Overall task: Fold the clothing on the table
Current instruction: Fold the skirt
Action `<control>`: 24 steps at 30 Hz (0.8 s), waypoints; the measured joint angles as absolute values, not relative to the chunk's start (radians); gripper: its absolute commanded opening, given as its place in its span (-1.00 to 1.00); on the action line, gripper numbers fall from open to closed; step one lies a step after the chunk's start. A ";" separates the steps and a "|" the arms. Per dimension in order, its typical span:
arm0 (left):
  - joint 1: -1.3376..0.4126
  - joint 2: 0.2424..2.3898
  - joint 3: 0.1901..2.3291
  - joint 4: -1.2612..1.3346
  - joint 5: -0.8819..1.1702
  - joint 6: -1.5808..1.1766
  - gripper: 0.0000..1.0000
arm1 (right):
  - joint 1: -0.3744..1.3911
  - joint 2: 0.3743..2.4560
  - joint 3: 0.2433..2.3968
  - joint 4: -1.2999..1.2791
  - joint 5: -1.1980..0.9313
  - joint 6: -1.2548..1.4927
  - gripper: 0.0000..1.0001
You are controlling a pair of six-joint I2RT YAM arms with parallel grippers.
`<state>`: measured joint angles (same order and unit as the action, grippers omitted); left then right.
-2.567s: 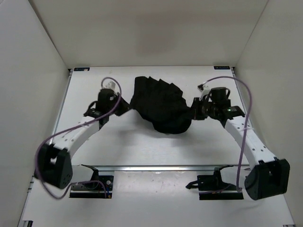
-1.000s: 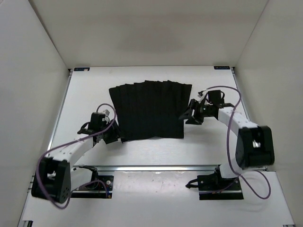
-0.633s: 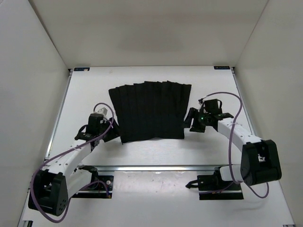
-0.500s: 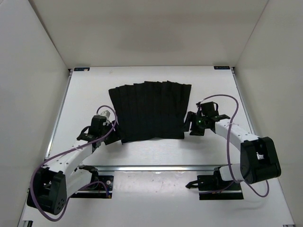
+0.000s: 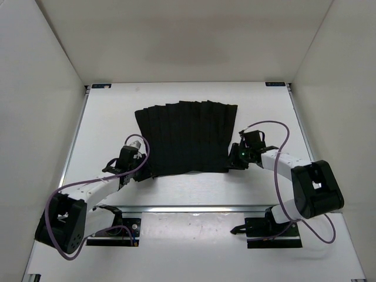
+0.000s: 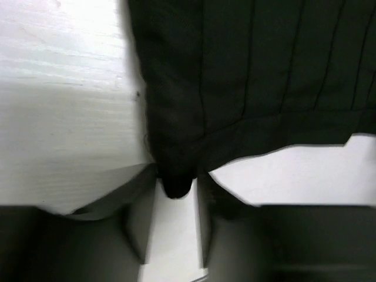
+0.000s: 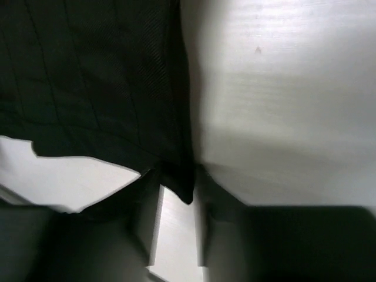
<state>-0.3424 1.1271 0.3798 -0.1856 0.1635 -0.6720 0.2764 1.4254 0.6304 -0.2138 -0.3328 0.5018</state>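
The clothing (image 5: 187, 138) is a black pleated garment spread flat in the middle of the white table (image 5: 106, 117). My left gripper (image 5: 140, 169) is at its near left corner. In the left wrist view that corner (image 6: 175, 187) pokes into the gap of the left gripper (image 6: 176, 194), whose fingers still stand apart. My right gripper (image 5: 231, 163) is at the near right corner. The right wrist view shows the pointed corner (image 7: 187, 191) inside the right gripper (image 7: 178, 202), with bare table visible between the fingers.
A metal rail (image 5: 194, 207) runs along the table's near edge in front of the arm bases. White walls close in the left, right and far sides. Purple cables (image 5: 276, 126) loop above both arms.
The clothing went from a bunched heap to lying flat. Both grippers have since slid in to its near corners, and their jaws have narrowed around the corners.
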 measured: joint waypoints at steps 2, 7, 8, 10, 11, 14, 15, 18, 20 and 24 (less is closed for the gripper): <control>-0.340 1.146 0.376 -0.165 0.159 -0.675 -0.87 | 0.281 1.453 0.630 -0.181 -0.347 0.505 -0.98; -0.332 1.159 0.383 -0.165 0.149 -0.659 -1.00 | 0.295 1.464 0.640 -0.206 -0.371 0.508 -1.00; -0.331 1.152 0.387 -0.181 0.147 -0.655 -1.00 | 0.298 1.454 0.646 -0.230 -0.370 0.505 -1.00; -0.327 1.114 0.401 -0.233 0.146 -0.648 -1.00 | 0.300 1.404 0.663 -0.300 -0.367 0.500 -1.00; -0.321 1.089 0.412 -0.260 0.147 -0.644 -1.00 | 0.296 1.364 0.672 -0.333 -0.368 0.496 -1.00; -0.308 1.018 0.492 -0.342 0.151 -0.630 -1.00 | 0.246 1.241 0.735 -0.416 -0.399 0.481 -0.99; -0.308 0.998 0.530 -0.369 0.152 -0.625 -1.00 | 0.225 1.211 0.760 -0.437 -0.413 0.470 -1.00; -0.319 0.939 0.624 -0.421 0.165 -0.607 -1.00 | 0.178 1.141 0.827 -0.500 -0.440 0.436 -1.00; -0.331 0.890 0.645 -0.458 0.170 -0.590 -1.00 | 0.175 1.100 0.835 -0.541 -0.451 0.418 -0.99; -0.337 0.799 0.642 -0.590 0.190 -0.563 -1.00 | 0.202 0.988 0.820 -0.662 -0.468 0.402 -1.00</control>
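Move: The skirt's near-left corner is right between the left hand's open fingertips, about 1 cm below them, and the skirt's far-left corner is some 26 cm ahead and 6 cm left. The skirt's near-right corner is likewise between the right hand's fingertips, about 1 cm down, with the far-right corner roughly 26 cm ahead of that hand and 3 cm to its right. Both hands shut their fingers, pinching the skirt's two near corners, and lift them some 12 cm straight up. ##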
